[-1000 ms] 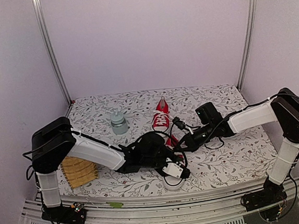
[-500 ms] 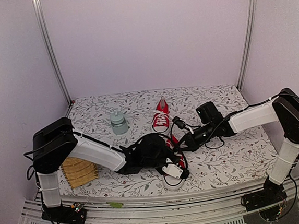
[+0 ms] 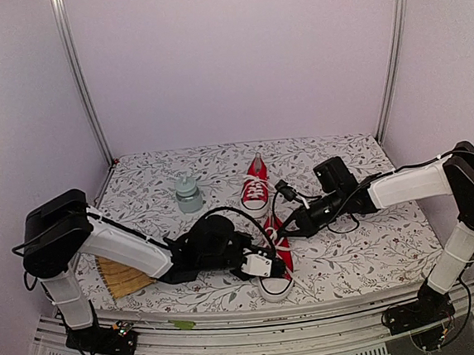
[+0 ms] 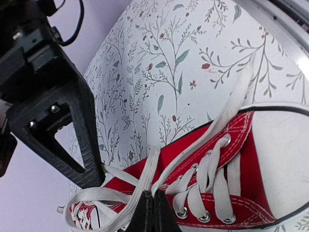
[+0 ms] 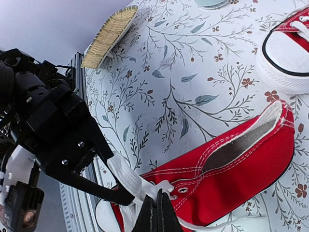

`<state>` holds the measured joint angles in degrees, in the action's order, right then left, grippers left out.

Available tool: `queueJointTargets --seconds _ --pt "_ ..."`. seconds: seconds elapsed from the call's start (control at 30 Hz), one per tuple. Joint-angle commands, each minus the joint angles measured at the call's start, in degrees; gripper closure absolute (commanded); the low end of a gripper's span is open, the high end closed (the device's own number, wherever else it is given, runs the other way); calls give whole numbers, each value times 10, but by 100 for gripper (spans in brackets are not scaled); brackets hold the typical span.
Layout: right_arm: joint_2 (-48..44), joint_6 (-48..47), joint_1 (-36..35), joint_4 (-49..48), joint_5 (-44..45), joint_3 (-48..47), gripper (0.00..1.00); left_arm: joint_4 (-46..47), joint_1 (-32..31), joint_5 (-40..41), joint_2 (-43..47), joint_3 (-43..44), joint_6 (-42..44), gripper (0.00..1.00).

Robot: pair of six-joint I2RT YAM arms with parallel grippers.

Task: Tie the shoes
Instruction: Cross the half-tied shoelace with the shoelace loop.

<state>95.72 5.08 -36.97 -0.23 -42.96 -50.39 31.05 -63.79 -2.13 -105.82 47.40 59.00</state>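
Note:
The near red shoe [image 3: 282, 256] lies between both grippers, with its white toe cap toward the table's front edge. Its partner [image 3: 255, 189] stands farther back, and its toe cap [image 5: 285, 58] shows in the right wrist view. My left gripper [image 4: 153, 203] is shut on a white lace [image 4: 145, 180] just above the eyelets of the near shoe [image 4: 241, 164]. My right gripper [image 5: 157, 204] is shut on another lace strand [image 5: 126, 178] by the top eyelet of that shoe [image 5: 241, 169]. The two grippers [image 3: 270, 256] [image 3: 285, 231] sit close together over the shoe's tongue.
A pale green bottle [image 3: 188, 192] stands at the back left of the patterned tabletop. A woven straw piece [image 3: 125, 274] lies under the left arm near the front left. A small green scrap [image 3: 182, 323] rests on the front rail [image 3: 316, 324].
The left gripper has closed on the lace, and the left arm has drawn back to the left. The right gripper stays shut and has risen slightly.

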Motion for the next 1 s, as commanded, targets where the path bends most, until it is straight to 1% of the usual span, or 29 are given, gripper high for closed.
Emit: queueJointTargets --seconds 0.0,0.1,0.27,0.47,0.63,0.67,0.73,0.8,0.87,0.97 --pt "-14 -6 3 9 5 5 99 24 17 -54 24 -17 -83 100" --pt "-15 -6 3 10 7 7 99 26 24 -70 31 -23 -96 100" --pt "-18 -7 3 11 -2 6 99 9 46 -117 38 -12 -147 100" --pt "-19 -3 3 5 -46 4 97 -5 49 -92 14 14 -175 100" --pt "-17 -5 3 9 -88 8 89 -13 49 -66 -8 34 -188 100" --pt "-15 -7 3 11 -92 7 85 -14 49 -63 -12 38 -187 100" --pt "-13 -11 3 27 -75 0 74 -20 49 -60 -19 42 -184 100" --pt "-13 -25 4 48 -56 -10 70 -25 48 -57 -24 42 -179 100" --pt "-17 -34 8 64 -54 -21 67 -27 49 -56 -22 38 -175 100" --pt "-28 -45 15 83 -44 -34 65 -29 50 -52 -23 36 -172 100"
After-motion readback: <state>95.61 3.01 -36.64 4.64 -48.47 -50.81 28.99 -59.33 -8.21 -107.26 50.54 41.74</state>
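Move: The loop at the right fingertips, the left hand's target, stands about 5 cm ahead of that hand, 1 cm to its right and 2 cm higher. The shoe's toe cap is some 8 cm back, 1 cm left and 6 cm down from the left hand; the second shoe's middle is about 20 cm ahead, 4 cm left, 6 cm down. From the right hand, the lace pinched by the left lies 5 cm back, 1 cm left, 2 cm lower. The lace already pinched in the left fingers is lifted about 2 cm, carried some 2.5 cm forward over the shoe to the loop, then lowered again, as the closed left hand rolls its top forward by roughly 15 degrees. The right hand, at first still pinching the loop, draws back about 2 cm towards the left fingers and opens to a third of its width. ##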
